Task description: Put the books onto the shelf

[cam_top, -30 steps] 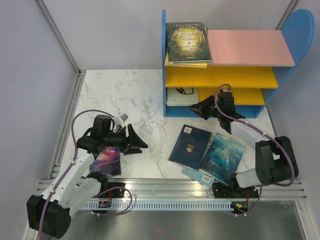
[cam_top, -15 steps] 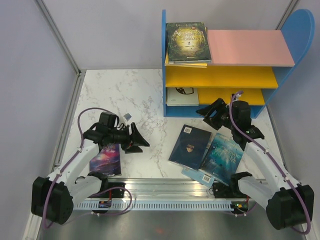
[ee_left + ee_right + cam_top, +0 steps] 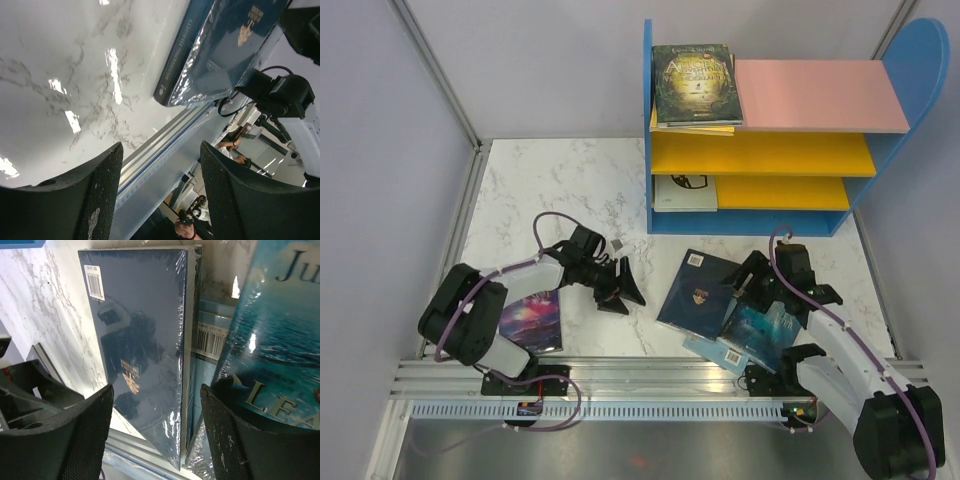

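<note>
The shelf (image 3: 790, 95) stands at the back right, with a dark green book (image 3: 695, 85) on a yellow one (image 3: 692, 128) at the left end of its pink top and a pale book (image 3: 683, 192) on its lower yellow board. A dark navy book (image 3: 698, 290) (image 3: 145, 340) (image 3: 220, 50) and a teal ocean book (image 3: 765, 315) (image 3: 280, 340) lie on the table, overlapping a light-blue book (image 3: 720, 350) (image 3: 210, 340). A purple galaxy book (image 3: 532, 320) lies at the left. My right gripper (image 3: 745, 285) (image 3: 157, 390) hangs open over the navy book's right edge. My left gripper (image 3: 628, 293) (image 3: 161, 150) is open and empty, left of the navy book.
The metal rail (image 3: 650, 375) runs along the table's near edge, just beyond the lying books. The left arm's cable (image 3: 545, 225) loops above the marble. Grey walls close in the left and back sides.
My right gripper has opened and drawn back from the shelf's lower yellow board to above the books on the table. My left gripper has swung right toward the navy book.
</note>
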You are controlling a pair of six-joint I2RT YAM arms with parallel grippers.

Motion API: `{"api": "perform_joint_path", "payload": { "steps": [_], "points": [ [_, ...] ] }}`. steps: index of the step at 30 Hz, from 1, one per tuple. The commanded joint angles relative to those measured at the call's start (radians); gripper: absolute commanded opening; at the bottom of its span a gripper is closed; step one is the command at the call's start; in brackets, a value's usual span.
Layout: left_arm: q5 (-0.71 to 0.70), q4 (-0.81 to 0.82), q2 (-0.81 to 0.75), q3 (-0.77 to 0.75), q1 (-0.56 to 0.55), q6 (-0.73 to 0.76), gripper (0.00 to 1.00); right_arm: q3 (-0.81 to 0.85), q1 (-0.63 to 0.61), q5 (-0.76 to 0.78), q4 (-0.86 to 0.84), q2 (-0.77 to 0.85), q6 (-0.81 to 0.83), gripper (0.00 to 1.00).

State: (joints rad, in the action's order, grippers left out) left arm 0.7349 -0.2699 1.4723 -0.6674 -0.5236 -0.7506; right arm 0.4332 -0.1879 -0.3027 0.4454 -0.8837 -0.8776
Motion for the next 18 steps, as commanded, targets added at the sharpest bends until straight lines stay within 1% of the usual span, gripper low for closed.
{"api": "perform_joint_path", "payload": {
  "steps": [1,4,8,9,11,12,15,18],
  "points": [
    [-0.015,0.113,0.072,-0.066,-0.003,-0.021,0.66,-0.101,-0.010,0.001,0.007,0.044,-0.021,0.74],
    [-0.028,0.132,0.138,-0.092,-0.006,-0.021,0.66,-0.171,-0.059,0.007,-0.037,0.063,-0.070,0.74],
    [-0.045,0.139,0.230,-0.135,-0.016,-0.012,0.66,-0.179,-0.151,0.106,-0.045,0.034,-0.099,0.74],
    [-0.046,0.143,0.267,-0.150,-0.019,-0.010,0.66,-0.166,-0.192,0.122,-0.048,-0.010,-0.103,0.74],
    [-0.037,0.153,0.305,-0.164,-0.033,-0.012,0.66,-0.149,-0.237,0.167,-0.060,-0.070,-0.110,0.74],
    [-0.034,0.155,0.321,-0.176,-0.039,-0.013,0.66,-0.127,-0.281,0.184,-0.063,-0.133,-0.116,0.73],
    [-0.025,0.164,0.371,-0.192,-0.068,-0.012,0.66,-0.096,-0.347,0.227,-0.079,-0.230,-0.141,0.73],
    [0.000,0.193,0.393,-0.186,-0.090,-0.021,0.66,-0.103,-0.401,0.244,-0.126,-0.276,-0.196,0.73]
  ]
}}
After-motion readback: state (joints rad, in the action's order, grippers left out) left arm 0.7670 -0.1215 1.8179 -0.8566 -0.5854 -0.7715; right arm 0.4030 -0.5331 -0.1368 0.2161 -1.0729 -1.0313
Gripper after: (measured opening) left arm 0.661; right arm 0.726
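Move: The navy book lies flat between the hands, its middle about 8 cm left of the right hand, 1 cm back and 4 cm below; the right edge is nearly under those fingers. From the right hand, the teal book is roughly 8 cm right and 8 cm back, the light blue book 1 cm left and 8 cm back. From the left hand, the navy book's middle is some 17 cm right and 1 cm ahead, 4 cm lower; the purple book is 24 cm left and 5 cm back. The open right fingers come onto the navy book's right edge and push it leftward; that hand travels about 6 cm left while sinking 3 cm, turning slightly counter-clockwise. The left hand, also open, goes forward and down, then mainly right at its low height, about 5 cm right in all, bringing its fingertips up to the spine from the other side. ##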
